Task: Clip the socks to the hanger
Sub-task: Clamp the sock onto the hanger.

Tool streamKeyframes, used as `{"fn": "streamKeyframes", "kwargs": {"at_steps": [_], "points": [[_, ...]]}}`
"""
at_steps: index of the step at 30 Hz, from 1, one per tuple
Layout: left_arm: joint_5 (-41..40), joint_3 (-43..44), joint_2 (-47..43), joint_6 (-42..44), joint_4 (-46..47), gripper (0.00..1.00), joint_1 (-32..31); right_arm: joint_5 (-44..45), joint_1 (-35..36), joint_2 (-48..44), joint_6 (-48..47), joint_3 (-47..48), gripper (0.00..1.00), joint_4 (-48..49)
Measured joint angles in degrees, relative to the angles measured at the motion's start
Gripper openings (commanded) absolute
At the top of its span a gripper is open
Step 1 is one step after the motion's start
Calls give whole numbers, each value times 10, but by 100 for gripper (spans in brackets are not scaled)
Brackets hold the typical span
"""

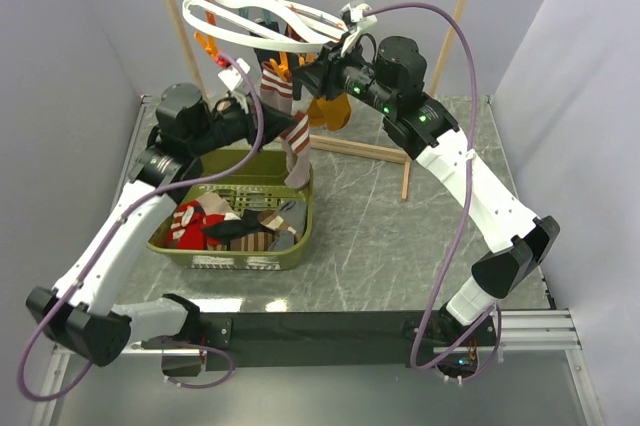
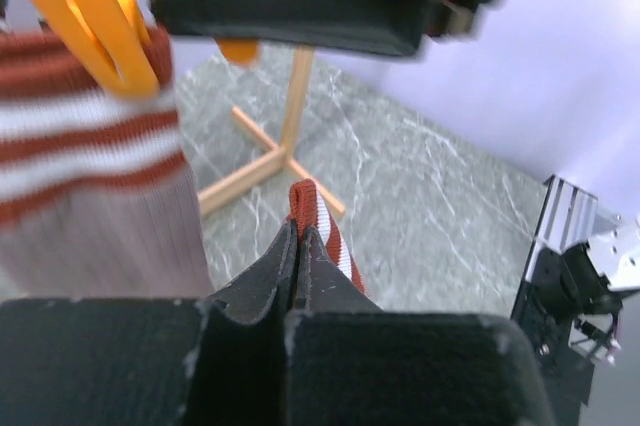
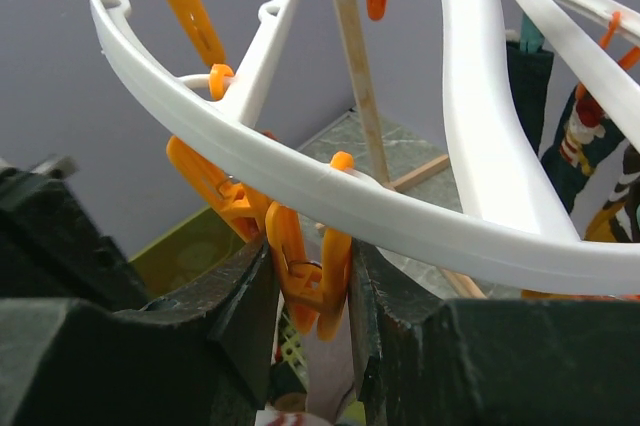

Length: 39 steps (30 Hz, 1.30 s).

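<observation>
The white oval hanger (image 1: 262, 8) hangs by its hook from the wooden rack's rail, with orange clips under its ring (image 3: 300, 181). One taupe sock with a red and white cuff (image 2: 90, 176) hangs from an orange clip (image 2: 100, 16). It shows in the top view as a sock (image 1: 296, 151) dangling over the basket. My left gripper (image 2: 298, 236) is shut on the striped cuff of a second sock (image 2: 335, 236), just right of the clipped one. My right gripper (image 3: 312, 266) is up under the ring, jaws closed on the two legs of an orange clip (image 3: 315, 271). Pale sock fabric shows below that clip.
A green basket (image 1: 300, 236) under the hanger holds several other socks (image 1: 195, 226). The wooden rack's post (image 1: 405, 161) and foot bar (image 2: 270, 161) stand on the grey marbled table behind. Both arms crowd the space under the ring, and grey walls close in on the left and right.
</observation>
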Motion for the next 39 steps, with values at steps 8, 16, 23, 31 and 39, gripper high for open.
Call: {"fn": "streamKeyframes", "kwargs": {"at_steps": [8,16,23,31,39], "points": [[4,9,49,-14,53,1,0,-12,0,-15,23,-11,0,20],[27,27,57,-12,110,0,0,-25,0,-16,30,-11,0,25],[29,34,58,3,134,0,0,-39,0,-16,37,-13,0,37],[42,35,59,19,137,1,6,-61,0,-25,42,-26,0,48],[80,35,59,18,163,1,35,-96,-7,-30,55,-26,0,56]]}}
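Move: Held open by the right fingers, the orange clip on the hanger's near rim is about 6 cm ahead of the left hand, 4 cm to its right and 7 cm above. The clip already holding the first striped sock is roughly 7 cm ahead, 1 cm left and 5 cm up from the left hand. Seen from the right hand, the second sock's cuff, pinched in the left fingers, sits some 6 cm back, 4 cm left and 7 cm below. Bringing the second sock's cuff up to the waiting clip, the left hand first eases forward and slightly right, then rises about 5 cm, turning its wrist some 15 degrees with the fingers still shut. The right hand keeps the clip squeezed and draws it back some 3.5 cm and up about 2.5 cm, turning slightly counter-clockwise. ##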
